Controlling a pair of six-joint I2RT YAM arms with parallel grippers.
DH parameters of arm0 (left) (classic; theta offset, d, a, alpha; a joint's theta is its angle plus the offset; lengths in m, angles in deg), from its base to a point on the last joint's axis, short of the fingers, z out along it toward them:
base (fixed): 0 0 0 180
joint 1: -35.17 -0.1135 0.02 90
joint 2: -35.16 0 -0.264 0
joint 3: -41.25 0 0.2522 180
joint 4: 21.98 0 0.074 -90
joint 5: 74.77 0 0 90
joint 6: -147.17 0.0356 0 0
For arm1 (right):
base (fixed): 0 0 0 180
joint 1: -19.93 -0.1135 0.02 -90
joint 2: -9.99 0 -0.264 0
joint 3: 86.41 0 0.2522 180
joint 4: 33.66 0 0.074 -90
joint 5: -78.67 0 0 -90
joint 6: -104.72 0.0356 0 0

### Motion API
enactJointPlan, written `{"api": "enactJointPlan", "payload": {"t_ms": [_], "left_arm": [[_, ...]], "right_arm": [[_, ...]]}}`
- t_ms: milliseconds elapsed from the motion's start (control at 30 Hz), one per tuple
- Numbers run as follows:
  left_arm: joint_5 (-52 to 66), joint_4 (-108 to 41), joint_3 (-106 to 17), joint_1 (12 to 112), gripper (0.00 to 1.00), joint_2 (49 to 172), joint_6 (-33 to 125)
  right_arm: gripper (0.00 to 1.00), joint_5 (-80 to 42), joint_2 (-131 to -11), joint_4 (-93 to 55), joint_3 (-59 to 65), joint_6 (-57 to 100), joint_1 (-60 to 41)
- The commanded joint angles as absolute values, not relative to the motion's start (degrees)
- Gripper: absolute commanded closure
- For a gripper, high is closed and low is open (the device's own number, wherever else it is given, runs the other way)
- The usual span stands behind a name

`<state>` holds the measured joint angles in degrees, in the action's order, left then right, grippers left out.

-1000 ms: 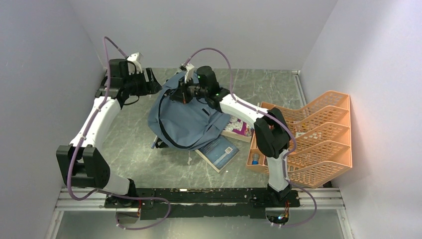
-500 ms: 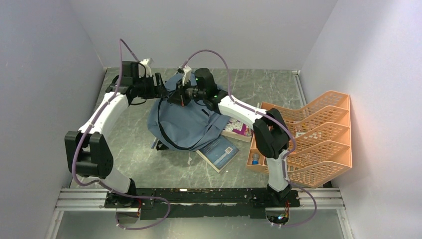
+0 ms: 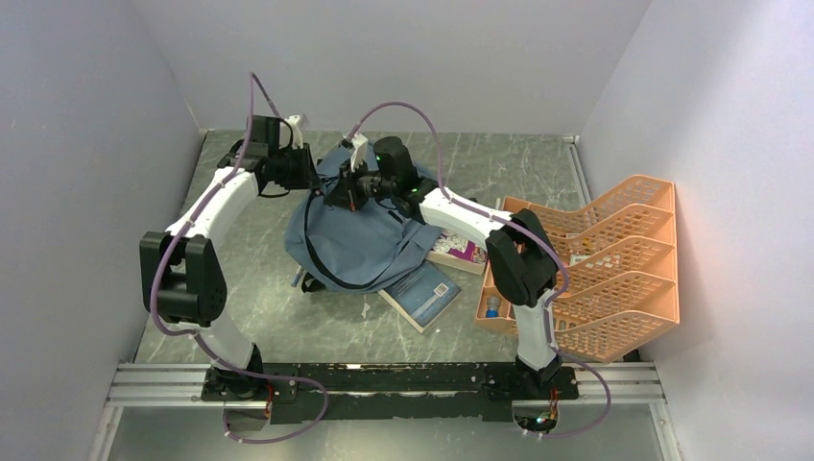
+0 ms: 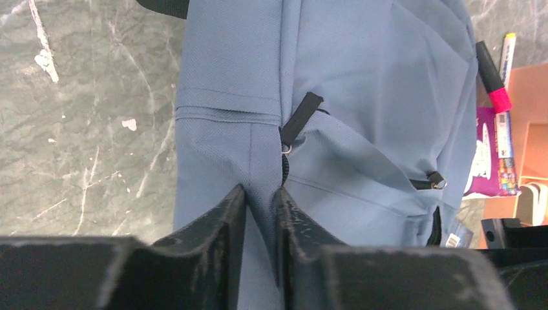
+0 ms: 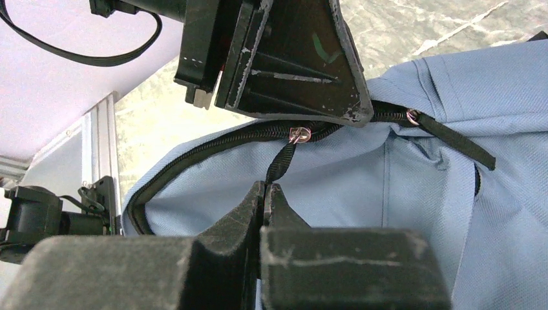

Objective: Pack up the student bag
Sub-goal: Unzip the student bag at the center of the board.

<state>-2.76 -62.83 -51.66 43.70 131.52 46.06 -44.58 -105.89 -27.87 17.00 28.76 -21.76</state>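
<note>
The slate-blue student bag (image 3: 360, 240) lies crumpled at the table's middle. At its far top edge, my left gripper (image 3: 315, 173) pinches a fold of its fabric. In the left wrist view the left gripper (image 4: 260, 190) has blue cloth of the bag (image 4: 362, 77) squeezed between its jaws, beside a black zip. My right gripper (image 3: 344, 187) meets it from the right. In the right wrist view the right gripper (image 5: 265, 187) is shut on the black zip pull strap (image 5: 281, 161), which hangs from the slider on the main zip. The zip is still closed to the left.
An orange mesh tray (image 3: 614, 259) stands at the right with a small bottle (image 3: 491, 309) at its near corner. A blue book (image 3: 422, 291) and a purple booklet (image 3: 461, 248) poke out from under the bag. A pink-tipped marker (image 4: 492, 77) lies beside the booklet.
My left arm has swung right to the bag's top edge and its jaws have closed from wide open onto the fabric. The right gripper has stayed on the zip pull.
</note>
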Motion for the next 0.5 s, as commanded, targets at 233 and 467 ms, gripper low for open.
{"api": "enactJointPlan", "payload": {"t_ms": [233,467], "left_arm": [[-2.89,-61.15,-54.52,44.04,0.95,133.38,46.32],[-2.49,-60.15,-56.61,44.04,0.95,135.37,45.78]], "right_arm": [[1.0,-49.81,-104.01,-24.75,19.18,25.41,-25.2],[1.0,-53.7,-103.57,-22.64,18.98,24.17,-28.0]]}}
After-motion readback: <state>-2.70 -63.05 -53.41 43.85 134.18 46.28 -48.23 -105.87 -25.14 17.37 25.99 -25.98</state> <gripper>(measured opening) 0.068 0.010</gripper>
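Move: Just ahead of the right fingertips sits the zip slider whose pull tab they already hold, about 3 cm to the left and 1 cm forward. The bend of the zip near the bag's near end lies some 11 cm back, 3 cm left and 5 cm lower. For the left hand, the bag's zip edge is between its half-open fingers, roughly 1 cm below. From there the second slider is about 2 cm forward and 2 cm right, the held slider some 3 cm back, level sideways. Pinching the bag's fabric beside the zip, the left fingers close from part-open while sinking about 1 cm, then ease slightly forward. Meanwhile the right hand keeps the pull tab shut in its fingers and, gathering speed, draws the slider back and somewhat left, about 5 cm, along the track towards the bag's near bend and away from the left gripper, the hand turning slightly counter-clockwise. ##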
